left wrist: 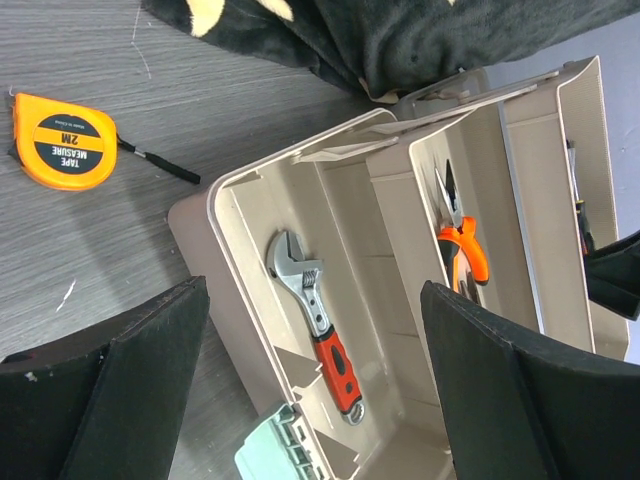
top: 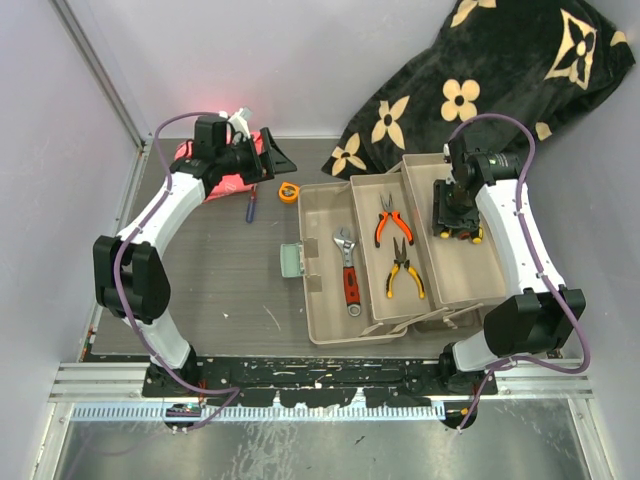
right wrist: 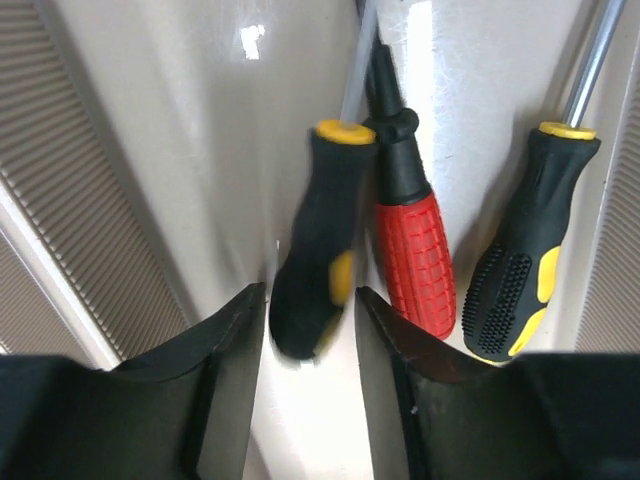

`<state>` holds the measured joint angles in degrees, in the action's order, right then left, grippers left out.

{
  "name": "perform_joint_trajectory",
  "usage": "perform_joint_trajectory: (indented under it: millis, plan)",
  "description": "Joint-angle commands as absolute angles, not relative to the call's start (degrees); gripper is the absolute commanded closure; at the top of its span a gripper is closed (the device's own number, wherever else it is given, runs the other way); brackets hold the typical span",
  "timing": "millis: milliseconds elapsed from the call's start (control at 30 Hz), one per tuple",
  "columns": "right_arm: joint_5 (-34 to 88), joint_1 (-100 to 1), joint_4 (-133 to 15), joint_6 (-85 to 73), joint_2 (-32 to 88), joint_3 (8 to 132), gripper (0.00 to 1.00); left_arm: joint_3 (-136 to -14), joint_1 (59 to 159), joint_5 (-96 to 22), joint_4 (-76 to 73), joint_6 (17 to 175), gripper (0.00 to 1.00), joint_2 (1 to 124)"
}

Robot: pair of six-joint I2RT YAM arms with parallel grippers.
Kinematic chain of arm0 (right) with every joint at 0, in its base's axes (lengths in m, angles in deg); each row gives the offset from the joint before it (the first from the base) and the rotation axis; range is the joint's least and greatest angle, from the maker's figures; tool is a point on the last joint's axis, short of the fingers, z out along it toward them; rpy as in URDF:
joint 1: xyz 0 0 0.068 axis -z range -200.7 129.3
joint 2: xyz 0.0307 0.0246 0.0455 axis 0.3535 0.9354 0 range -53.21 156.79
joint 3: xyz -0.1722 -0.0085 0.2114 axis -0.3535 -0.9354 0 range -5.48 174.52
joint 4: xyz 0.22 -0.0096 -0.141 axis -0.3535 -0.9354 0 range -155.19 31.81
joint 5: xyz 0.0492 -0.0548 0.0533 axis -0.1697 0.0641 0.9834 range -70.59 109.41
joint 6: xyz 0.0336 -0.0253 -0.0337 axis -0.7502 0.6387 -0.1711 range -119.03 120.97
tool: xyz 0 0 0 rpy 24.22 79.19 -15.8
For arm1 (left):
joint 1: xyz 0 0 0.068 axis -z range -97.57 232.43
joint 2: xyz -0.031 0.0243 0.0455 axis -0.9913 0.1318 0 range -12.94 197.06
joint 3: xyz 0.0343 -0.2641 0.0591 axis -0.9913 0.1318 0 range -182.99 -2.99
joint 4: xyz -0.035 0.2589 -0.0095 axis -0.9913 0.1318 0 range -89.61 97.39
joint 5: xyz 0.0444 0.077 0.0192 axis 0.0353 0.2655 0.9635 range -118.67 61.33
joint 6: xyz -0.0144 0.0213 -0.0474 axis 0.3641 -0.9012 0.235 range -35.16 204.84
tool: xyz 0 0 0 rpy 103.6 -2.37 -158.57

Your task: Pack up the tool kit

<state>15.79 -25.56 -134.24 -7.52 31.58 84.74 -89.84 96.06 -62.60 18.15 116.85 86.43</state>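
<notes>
The beige toolbox (top: 318,332) lies open with its trays spread. A red wrench (top: 348,268) rests in the left tray, and orange pliers (top: 386,219) and yellow pliers (top: 404,268) in the middle one. My right gripper (top: 455,222) is down in the right tray. There its fingers (right wrist: 225,360) stand slightly apart, open around a blurred black-and-yellow screwdriver (right wrist: 315,225), with narrow gaps on both sides. A red screwdriver (right wrist: 412,250) and another black-and-yellow one (right wrist: 515,280) lie beside it. My left gripper (top: 273,160) hangs open and empty at the back left, near the orange tape measure (left wrist: 66,140).
A blue screwdriver (top: 252,206) lies on the table left of the tape measure. A red object (top: 205,160) sits behind my left arm. The black flower-patterned blanket (top: 500,80) fills the back right corner. The toolbox's green latch (top: 291,261) sticks out to the left.
</notes>
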Motion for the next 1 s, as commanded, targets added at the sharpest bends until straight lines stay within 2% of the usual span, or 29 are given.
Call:
perform_joint_trajectory:
  millis: [0, 167, 533, 767, 967]
  plan:
    - [17.22, -25.71, -134.21, -7.17, 30.77, 85.66, 0.49, -90.39, 95.9, -60.74, 18.1, 114.71, 0.12, 84.66]
    - [17.63, -25.71, -134.23, -6.96, 30.22, 86.95, 0.37, -92.24, 95.95, -58.27, 20.6, 111.65, 0.12, 87.05]
    - [13.98, -25.69, -133.61, -9.08, 28.88, 97.8, 0.34, -109.2, 96.03, -42.51, 35.3, 97.1, 0.12, 104.4]
    - [11.68, -25.7, -135.11, -9.67, 27.69, 100.41, 0.33, -108.58, 96.79, -28.18, 41.17, 93.75, 0.32, 106.79]
    - [12.14, -25.71, -134.88, -9.95, 28.0, 100.23, 0.33, -104.19, 96.68, -20.36, 41.88, 91.38, 0.33, 106.72]
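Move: The left hand's blue-handled screwdriver lies about 6 cm ahead, 10 cm to the left and some 21 cm below; the tape measure sits 10 cm right of it and 4 cm farther out, the red bag's middle 8 cm left of it and 12 cm farther. The right hand, holding a yellow-black screwdriver, has the tray floor 2 cm beneath; the red screwdriver lies 4 cm and the second yellow-black one 9 cm to its right, both about level. The right fingers open and let go of the yellow-black screwdriver in the upper tray, then that hand lifts clear by about 8 cm, drifting a little forward and tipping its fingers some 15 degrees more forward. Meanwhile the open, empty left hand sinks about 16 cm towards the blue-handled screwdriver, going forward at first and then swinging left with a slight draw back, while the wrist turns roughly 45 degrees so the fingers come round from pointing right to pointing mostly down, and the gap between them narrows partway without touching the handle. ##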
